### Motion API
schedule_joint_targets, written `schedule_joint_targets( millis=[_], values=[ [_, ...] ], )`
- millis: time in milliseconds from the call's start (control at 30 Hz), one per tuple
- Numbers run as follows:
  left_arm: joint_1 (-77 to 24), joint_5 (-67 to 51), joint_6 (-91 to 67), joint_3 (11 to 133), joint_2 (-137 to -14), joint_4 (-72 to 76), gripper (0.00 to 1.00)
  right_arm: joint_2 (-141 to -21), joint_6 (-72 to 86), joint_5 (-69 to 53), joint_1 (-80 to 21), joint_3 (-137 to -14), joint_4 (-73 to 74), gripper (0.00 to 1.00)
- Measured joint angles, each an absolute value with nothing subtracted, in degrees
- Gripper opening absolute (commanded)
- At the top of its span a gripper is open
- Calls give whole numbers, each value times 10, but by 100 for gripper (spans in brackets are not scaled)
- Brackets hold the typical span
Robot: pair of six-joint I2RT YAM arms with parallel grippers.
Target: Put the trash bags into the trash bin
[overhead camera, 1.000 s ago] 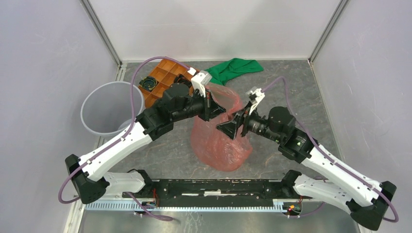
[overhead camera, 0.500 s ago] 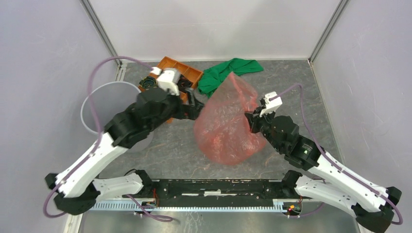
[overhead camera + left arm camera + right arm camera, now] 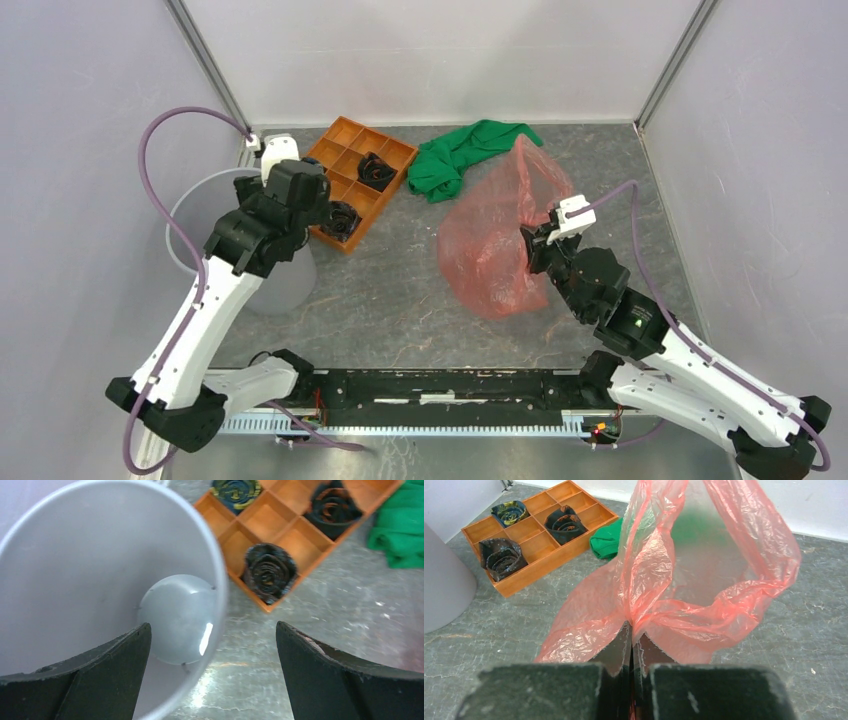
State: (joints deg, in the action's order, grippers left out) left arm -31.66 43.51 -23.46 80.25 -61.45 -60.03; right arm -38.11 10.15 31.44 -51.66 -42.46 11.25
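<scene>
The trash bag (image 3: 495, 245) is a large loose red-pink sack right of the table's middle. My right gripper (image 3: 631, 627) is shut on a pinched fold of the trash bag (image 3: 704, 580), which billows up and away from the fingers. At the far left stands the trash bin (image 3: 190, 225), round and greyish-white. My left gripper (image 3: 212, 630) hangs open above the right rim of the trash bin (image 3: 75, 555). One finger is over the inside, the other over the table, and nothing is between them.
An orange compartment tray (image 3: 350, 165) with dark coiled items sits just right of the bin. A green cloth (image 3: 460, 155) lies behind the bag near the back wall. Enclosure walls stand on the left, the right and behind.
My left gripper let go of the bag, opened and swung left over the bin. My right gripper shut on the bag and drew it to the right.
</scene>
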Motion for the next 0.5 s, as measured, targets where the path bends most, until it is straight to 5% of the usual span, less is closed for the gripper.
schedule_joint_targets(
  millis=[333,500],
  values=[
    [-138,344,-205,741,-628,-531,100,-384,102,284,-517,-421,112,0],
    [-123,287,-205,711,-623,-529,86,-382,102,280,-517,-416,113,1]
  ],
)
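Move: The trash bin stands to the left hand's left, its middle about 10 cm left, 2 cm back and 20 cm down, with the right side of its rim only a few centimetres below the hand. The wooden tray lies some 18 cm ahead, 12 cm to the right and 29 cm down, and its nearest dark roll about 10 cm ahead, 8 cm right and 27 cm down. From the right hand the bin is roughly 56 cm left, 3 cm ahead and 17 cm down. The right fingers keep the red bag pinched, drifting only about a centimetre to the left. The left hand, fingers wide open, swings left and a little forward over the right side of the bin's rim, then sinks ever more steeply, some 6 cm down and 5 cm left in all. It tips slightly downward, bringing the rim between its fingertips; touch can't be made out. ##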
